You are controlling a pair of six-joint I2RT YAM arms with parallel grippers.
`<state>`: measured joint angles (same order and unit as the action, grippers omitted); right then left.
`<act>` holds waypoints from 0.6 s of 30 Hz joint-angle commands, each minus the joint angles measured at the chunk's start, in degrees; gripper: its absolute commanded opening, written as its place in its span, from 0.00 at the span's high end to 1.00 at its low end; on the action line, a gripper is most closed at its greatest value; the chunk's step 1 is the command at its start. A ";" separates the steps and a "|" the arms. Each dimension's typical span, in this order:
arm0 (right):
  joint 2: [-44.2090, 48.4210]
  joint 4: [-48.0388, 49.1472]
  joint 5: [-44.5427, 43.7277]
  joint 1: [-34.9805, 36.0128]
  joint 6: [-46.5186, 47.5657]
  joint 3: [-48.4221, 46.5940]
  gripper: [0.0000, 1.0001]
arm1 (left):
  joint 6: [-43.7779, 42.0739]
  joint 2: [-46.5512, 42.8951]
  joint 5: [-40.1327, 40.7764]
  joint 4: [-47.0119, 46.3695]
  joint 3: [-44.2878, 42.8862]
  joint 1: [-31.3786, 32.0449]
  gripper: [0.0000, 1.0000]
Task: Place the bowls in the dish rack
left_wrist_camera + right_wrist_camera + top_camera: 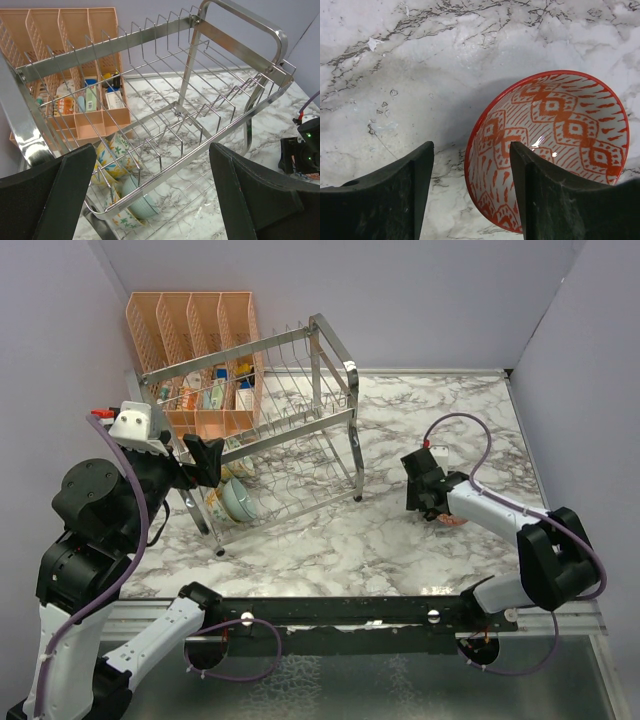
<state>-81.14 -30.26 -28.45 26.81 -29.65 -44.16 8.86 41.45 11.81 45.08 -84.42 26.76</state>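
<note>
A red-orange patterned bowl sits on the marble table at the right. My right gripper is open and straddles the bowl's near rim, one finger inside the bowl and the other outside with a gap to the rim; it also shows from above. The chrome dish rack stands at the back left. Several floral bowls and a teal-sided bowl stand on edge in its lower tier. My left gripper hangs open by the rack's left end, holding nothing.
A peach-orange plastic organizer with small bottles stands behind the rack. Lilac walls close in the table at the back and sides. Cables loop from both arms.
</note>
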 commanded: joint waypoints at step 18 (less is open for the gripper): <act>-1.99 3.28 -0.29 -2.27 1.92 -0.49 0.92 | -0.31 -1.24 0.66 0.21 0.11 0.22 0.01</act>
<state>-82.19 -28.58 -28.40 25.21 -28.14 -44.14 8.86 41.01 11.81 45.19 -84.03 26.76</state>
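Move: The red patterned bowl's middle lies about 6 cm to the right of the right hand point, level with it fore and aft, some 2 cm lower; its left wall already stands between the open fingers. The dish rack's nearest leg is roughly 19 cm to this hand's left and 4 cm ahead, the green bowl in the rack about 50 cm left, level. From the left hand the red bowl is some 54 cm right, 8 cm ahead, 40 cm below. Close the right gripper on the red bowl's left wall, one finger outside and one inside, until the pads pinch the rim. As the fingers shut, ease the hand barely 1 cm forward and right, towards the bowl's middle, keeping its height and wrist angle; don't lift yet. ##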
